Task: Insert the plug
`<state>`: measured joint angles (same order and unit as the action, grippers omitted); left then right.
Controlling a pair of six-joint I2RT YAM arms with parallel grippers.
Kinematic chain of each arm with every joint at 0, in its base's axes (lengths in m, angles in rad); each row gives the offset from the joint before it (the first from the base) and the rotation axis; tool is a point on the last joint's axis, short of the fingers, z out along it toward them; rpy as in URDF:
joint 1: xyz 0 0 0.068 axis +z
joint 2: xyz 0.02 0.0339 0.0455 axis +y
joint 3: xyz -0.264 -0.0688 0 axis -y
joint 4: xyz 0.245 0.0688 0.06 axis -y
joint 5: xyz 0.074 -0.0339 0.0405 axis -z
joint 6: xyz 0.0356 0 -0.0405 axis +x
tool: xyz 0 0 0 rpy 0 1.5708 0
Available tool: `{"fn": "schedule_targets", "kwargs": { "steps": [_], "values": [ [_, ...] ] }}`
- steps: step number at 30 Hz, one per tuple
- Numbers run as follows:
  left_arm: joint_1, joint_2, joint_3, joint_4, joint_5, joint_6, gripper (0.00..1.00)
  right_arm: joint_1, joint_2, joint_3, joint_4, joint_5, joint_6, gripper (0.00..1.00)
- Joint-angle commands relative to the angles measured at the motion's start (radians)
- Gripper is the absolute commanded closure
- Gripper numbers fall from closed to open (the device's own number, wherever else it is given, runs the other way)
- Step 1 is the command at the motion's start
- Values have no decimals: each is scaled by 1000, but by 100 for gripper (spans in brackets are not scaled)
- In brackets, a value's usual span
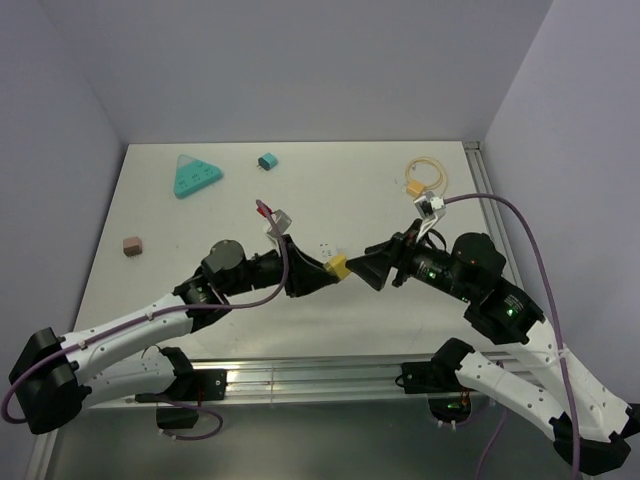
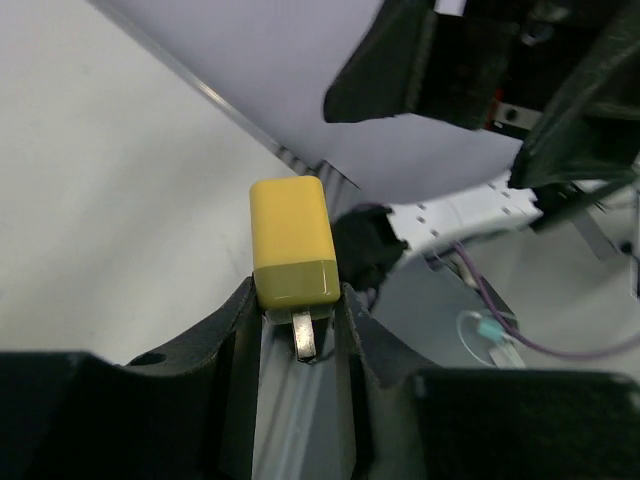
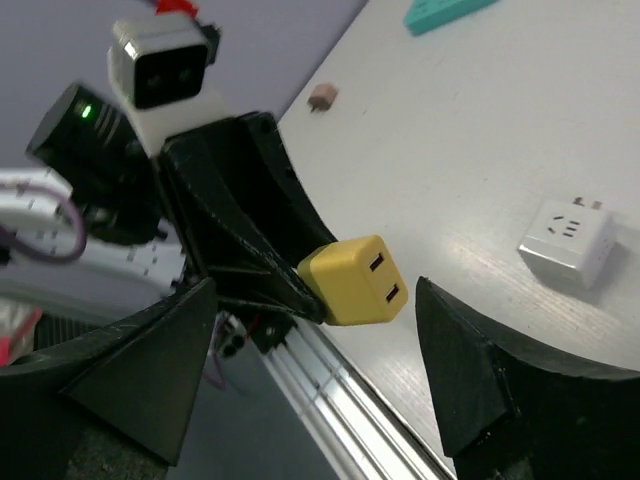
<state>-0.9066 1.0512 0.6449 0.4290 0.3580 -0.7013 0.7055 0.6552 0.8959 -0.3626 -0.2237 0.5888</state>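
Note:
The plug (image 1: 338, 266) is a small yellow block. My left gripper (image 1: 325, 270) is shut on it and holds it above the table's near middle. In the left wrist view the plug (image 2: 292, 240) sticks out past my left gripper (image 2: 296, 295), pinched at its darker base, with a metal prong (image 2: 304, 335) pointing back between the jaws. In the right wrist view the plug (image 3: 355, 280) shows a face with two slots. My right gripper (image 3: 312, 290) stands open just short of that end without touching it. From above, my right gripper (image 1: 362, 272) faces the plug from the right.
A white socket cube (image 1: 325, 247) (image 3: 567, 240) lies on the table just behind the plug. Farther back are a teal triangular power strip (image 1: 195, 178), a small teal plug (image 1: 267, 161), a pink block (image 1: 131, 245) and a yellow connector with coiled cable (image 1: 415, 185).

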Motion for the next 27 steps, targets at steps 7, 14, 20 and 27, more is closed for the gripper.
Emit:
{"fn": "schedule_targets", "kwargs": {
  "steps": [7,14,20,27],
  "values": [
    [2,-95,-67,175,351,-73,100,6,-25,-70,45,-424,-133,34],
    [2,-96,-90,241,387,-110,100,8,-31,-107,102,-517,-101,37],
    [2,-85,-88,269,398,-119,100,8,-19,-146,174,-572,-70,42],
    [2,-76,-97,303,415,-132,100,8,6,-152,215,-603,-64,48]
  ]
}}
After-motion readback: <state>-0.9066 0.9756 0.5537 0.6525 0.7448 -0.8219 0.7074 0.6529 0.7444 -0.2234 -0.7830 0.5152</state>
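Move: The left fingers hold the yellow plug about 2 cm beyond their pads, to the right. From the left hand, the open right gripper hangs roughly 7 cm to the right, 1 cm back and 5 cm higher. From the right hand, the plug lies about 5 cm left, 2 cm ahead and 5 cm down; the white socket is on the table some 17 cm ahead, 5 cm left and 29 cm below. Still pinching the yellow plug, the left hand draws back about 8 cm, with a slight rise, turning clockwise to point straight right. The right hand also pulls back some 8 cm, edging left and down while swinging about 30 degrees counter-clockwise to face the plug, its wide-open fingers closing partway around the plug's slotted end; a grip there isn't visible yet. ##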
